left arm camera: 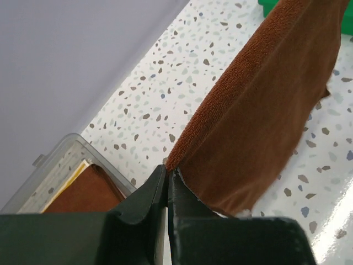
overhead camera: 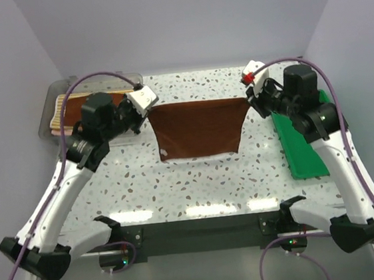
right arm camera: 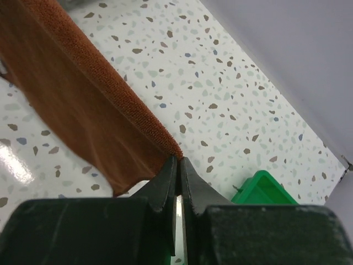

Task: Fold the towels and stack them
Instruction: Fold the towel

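A rust-brown towel (overhead camera: 198, 129) hangs stretched between my two grippers above the middle of the table, its lower edge near the tabletop. My left gripper (overhead camera: 149, 110) is shut on its top left corner (left arm camera: 172, 160). My right gripper (overhead camera: 250, 100) is shut on its top right corner (right arm camera: 175, 151). The cloth (left arm camera: 265, 105) slopes away from the left fingers, and in the right wrist view the same cloth (right arm camera: 77, 94) runs off to the upper left. In the clear bin (overhead camera: 56, 107) at the far left lie another rust-brown towel (left arm camera: 83, 193) and a yellow-and-white striped one (overhead camera: 57, 119).
A green tray (overhead camera: 301, 148) lies along the right side of the table under the right arm; its corner (right arm camera: 265, 190) shows in the right wrist view. The bin's rim (left arm camera: 60, 154) sits just left of the left gripper. Walls enclose the back and both sides.
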Available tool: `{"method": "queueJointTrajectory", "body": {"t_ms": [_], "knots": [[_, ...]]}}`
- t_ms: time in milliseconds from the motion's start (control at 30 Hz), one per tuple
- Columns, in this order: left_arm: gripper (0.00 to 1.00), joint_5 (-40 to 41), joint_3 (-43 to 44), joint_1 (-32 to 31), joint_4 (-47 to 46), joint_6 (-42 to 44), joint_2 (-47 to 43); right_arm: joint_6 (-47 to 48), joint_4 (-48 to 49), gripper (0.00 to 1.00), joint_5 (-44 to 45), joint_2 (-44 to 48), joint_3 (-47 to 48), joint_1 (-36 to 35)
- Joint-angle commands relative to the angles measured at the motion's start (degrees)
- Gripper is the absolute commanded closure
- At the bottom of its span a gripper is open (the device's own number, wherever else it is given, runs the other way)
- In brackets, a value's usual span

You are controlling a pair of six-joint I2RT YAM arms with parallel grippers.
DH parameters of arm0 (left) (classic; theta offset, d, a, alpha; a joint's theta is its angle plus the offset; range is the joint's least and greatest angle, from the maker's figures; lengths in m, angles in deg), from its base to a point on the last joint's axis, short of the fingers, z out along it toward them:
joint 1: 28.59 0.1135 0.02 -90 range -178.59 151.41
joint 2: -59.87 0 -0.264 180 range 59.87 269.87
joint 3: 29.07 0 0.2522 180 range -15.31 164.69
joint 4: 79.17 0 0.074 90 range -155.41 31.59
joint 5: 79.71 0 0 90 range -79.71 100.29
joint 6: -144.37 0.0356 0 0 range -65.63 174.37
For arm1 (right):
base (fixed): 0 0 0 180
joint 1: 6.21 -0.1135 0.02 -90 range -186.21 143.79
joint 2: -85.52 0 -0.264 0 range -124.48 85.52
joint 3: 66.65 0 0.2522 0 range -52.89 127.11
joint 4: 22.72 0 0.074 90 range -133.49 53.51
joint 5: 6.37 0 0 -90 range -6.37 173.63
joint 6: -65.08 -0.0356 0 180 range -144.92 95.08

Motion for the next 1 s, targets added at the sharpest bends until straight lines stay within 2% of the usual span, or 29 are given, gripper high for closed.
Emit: {"method": "queueJointTrajectory", "body": {"t_ms": [0,100,200,367,533,733,967], "knots": [[1.0,3.64,-4.96,-0.13,-7.07,-4.33,-6.8,-1.12,1.43,1.0,-1.13,2.92,-1.97,0.05],[1.0,6.27,-6.82,-0.04,-8.3,-6.44,-5.76,-1.91,1.96,1.0,-0.78,-0.75,-1.54,0.05],[1.0,9.35,-6.83,0.31,-7.86,-8.2,1.17,-2.61,2.73,1.0,0.27,-7.24,-1.27,0.14],[1.0,9.45,-4.29,3.56,-10.76,-9.08,17.78,-2.97,6.6,1.0,3.43,-19.47,1.36,0.14],[1.0,9.36,3.18,7.6,-16.9,-9.09,31.04,-2.7,11.88,1.0,7.91,-33.08,7.77,0.23],[1.0,8.83,10.04,8.49,-17.62,-5.49,38.45,-0.07,14.0,1.0,10.91,-39.96,12.0,0.32],[1.0,6.56,5.75,8.57,-18.5,-6.0,38.37,-0.24,15.32,1.0,11.44,-39.09,7.1,0.23]]}}
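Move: Each hand already pinches a far corner of the brown towel; its near hem hangs some 25 cm beneath them. The table spot for it centres about 8 cm ahead and 31 below both hands, 14 cm right of the left hand and 14 cm left of the right. The clear tray is roughly 22 cm ahead, 26 left and 29 below the left hand; the green basket some 4 cm ahead, 27 right and 29 below the right. Both hands keep the towel's corners, ease slightly back, then sweep some 18 cm forward and down over the table. ##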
